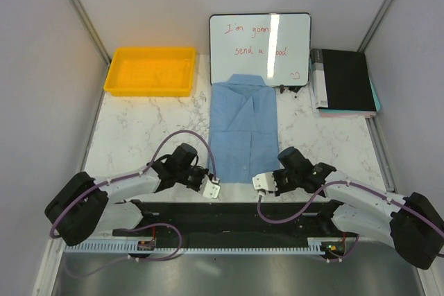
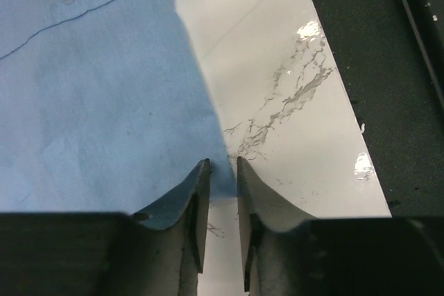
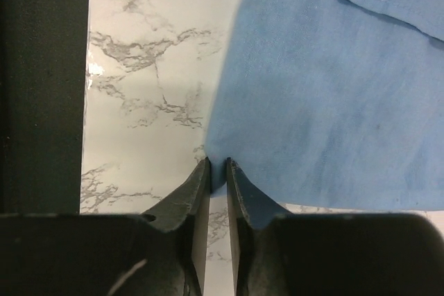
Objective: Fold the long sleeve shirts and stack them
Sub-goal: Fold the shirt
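Note:
One long sleeve shirt (image 1: 243, 126) of light blue cloth lies folded into a narrow strip on the marble table, collar at the far end. My left gripper (image 1: 211, 188) is at its near left corner. In the left wrist view the shirt (image 2: 104, 102) has its corner lying flat between the jaws of the left gripper (image 2: 222, 164), which still stand a little apart. My right gripper (image 1: 262, 182) is at the near right corner. In the right wrist view the shirt (image 3: 333, 102) has its corner between the closing jaws of the right gripper (image 3: 217, 163).
A yellow plastic tray (image 1: 149, 91) stands at the back left. A whiteboard (image 1: 260, 43) leans behind the collar, and a black book (image 1: 343, 81) lies at the back right. A black mat (image 1: 229, 220) runs along the near table edge.

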Controlling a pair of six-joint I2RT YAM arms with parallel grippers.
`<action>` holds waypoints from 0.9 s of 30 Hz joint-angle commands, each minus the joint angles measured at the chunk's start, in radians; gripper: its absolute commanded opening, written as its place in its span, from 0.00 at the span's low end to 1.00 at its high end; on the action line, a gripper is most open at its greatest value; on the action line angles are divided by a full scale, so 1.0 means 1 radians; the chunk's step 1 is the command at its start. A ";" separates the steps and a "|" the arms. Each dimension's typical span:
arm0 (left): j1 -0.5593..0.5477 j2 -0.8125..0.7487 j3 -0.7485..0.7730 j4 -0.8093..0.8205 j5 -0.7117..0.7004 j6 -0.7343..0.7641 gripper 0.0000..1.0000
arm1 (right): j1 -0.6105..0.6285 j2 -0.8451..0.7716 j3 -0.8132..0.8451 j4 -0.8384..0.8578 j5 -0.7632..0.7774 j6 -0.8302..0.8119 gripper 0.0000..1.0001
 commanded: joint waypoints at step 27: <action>-0.006 -0.210 0.265 -0.379 0.003 -0.097 0.02 | -0.013 -0.110 0.309 -0.321 0.016 0.140 0.00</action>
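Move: Each hand already has its open fingers around a near corner of the folded shirt, left hand at the left corner and right hand at the right, each corner's middle about 1 cm below its hand. For either hand, the other corner is some 27 cm across, level with it. The shirt's collar lies about 41 cm ahead of the left hand and 15 cm to its right; the table's near edge is some 8 cm straight back from it. Both grippers shut on the shirt's two near corners, pinching the cloth between their fingertips, the left hand creeping about 1 cm forward as it closes. Keeping hold, the two hands then lift together, quickening, about 8 cm straight up off the table and easing 2 to 3 cm forward towards the collar. ##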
